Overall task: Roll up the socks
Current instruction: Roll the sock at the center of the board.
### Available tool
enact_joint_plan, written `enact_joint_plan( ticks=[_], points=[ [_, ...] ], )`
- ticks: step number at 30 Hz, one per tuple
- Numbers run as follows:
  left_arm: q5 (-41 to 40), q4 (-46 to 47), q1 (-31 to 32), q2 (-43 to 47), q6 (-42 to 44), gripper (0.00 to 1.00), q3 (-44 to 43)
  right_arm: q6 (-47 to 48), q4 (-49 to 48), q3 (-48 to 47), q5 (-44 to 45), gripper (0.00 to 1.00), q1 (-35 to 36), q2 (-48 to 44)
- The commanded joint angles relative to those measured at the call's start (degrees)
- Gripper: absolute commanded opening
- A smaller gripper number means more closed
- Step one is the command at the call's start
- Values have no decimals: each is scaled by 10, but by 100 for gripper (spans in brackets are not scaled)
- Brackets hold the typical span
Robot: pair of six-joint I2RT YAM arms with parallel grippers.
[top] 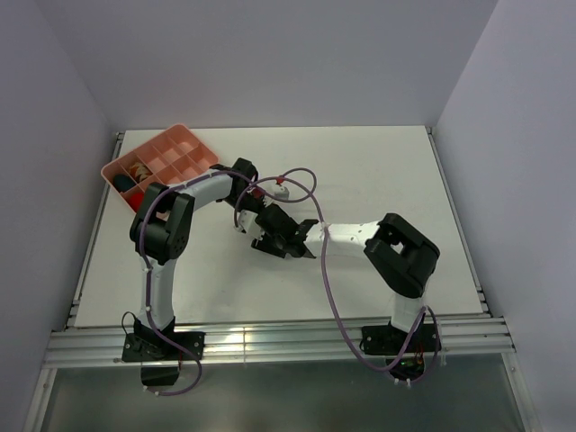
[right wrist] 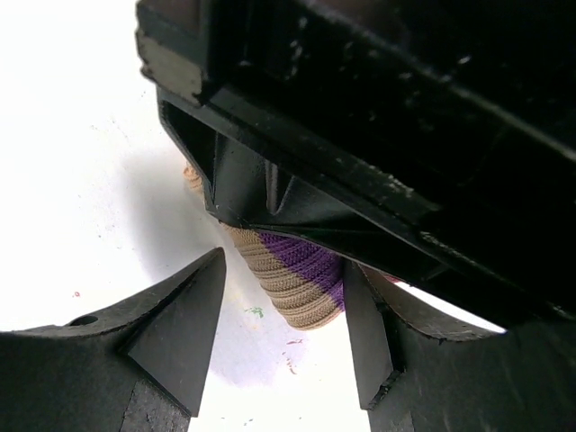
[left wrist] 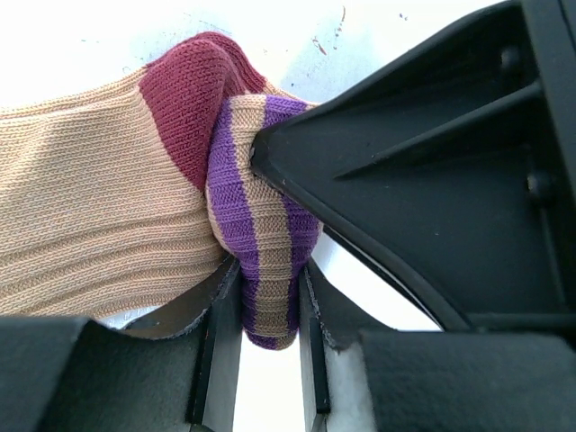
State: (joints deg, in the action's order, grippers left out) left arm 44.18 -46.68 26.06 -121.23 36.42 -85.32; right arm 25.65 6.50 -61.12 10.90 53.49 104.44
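A tan ribbed sock with a dark red heel patch lies on the white table. Its cuff is striped purple and tan. My left gripper is shut on that cuff, pinching it between both pads. My right gripper is open around the same cuff. The cuff rests against its right finger, and a gap remains on the left side. In the top view the left gripper and the right gripper meet at the table's middle and hide the sock.
A pink compartment tray sits at the back left corner, with dark and red bundles in its near cells. Grey walls close in the table on three sides. A purple cable loops above the grippers.
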Motion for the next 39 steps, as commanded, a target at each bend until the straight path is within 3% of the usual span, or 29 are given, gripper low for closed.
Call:
enact_joint_plan(
  ticks=[1, 30, 35, 36, 39],
  points=[
    [-124, -72, -4, -52, 29, 0, 30, 13, 34, 0, 10, 61, -1, 16],
    [-111, -71, -2, -49, 25, 0, 24, 45, 87, -37, -25, 55, -17, 58],
    [-104, -73, -2, -51, 24, 0, 13, 56, 103, -53, -39, 37, -23, 68],
    [-105, -70, -2, -49, 19, 0, 13, 57, 108, -56, -43, 25, -23, 70],
    [-120, -51, -3, -42, 1, 1, 20, 56, 128, -66, -62, 6, -26, 73]
  ],
)
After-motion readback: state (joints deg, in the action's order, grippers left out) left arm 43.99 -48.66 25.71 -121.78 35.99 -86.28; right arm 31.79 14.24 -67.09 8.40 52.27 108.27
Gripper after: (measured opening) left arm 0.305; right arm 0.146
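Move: Between the open fingertips of the right hand lies the striped cuff of the sock, barely 1 cm forward of the hand point and about 1 cm below it. The maroon patch lies some 3 cm ahead of that hand and 1 cm to its right. From the left hand, which already pinches the same striped cuff, the part that the right fingers straddle is about 2 cm to the right, level fore and aft. Settling down about 1 cm over the striped cuff, the right hand rolls its left side down by some 5 degrees, pauses nearly still, then closes its fingers from well open to almost shut with a slight nudge forward, pinching the cuff's beige edge and purple stripe beside the left fingertips; its grip effort rises. The left hand stays put and keeps its pinch. ##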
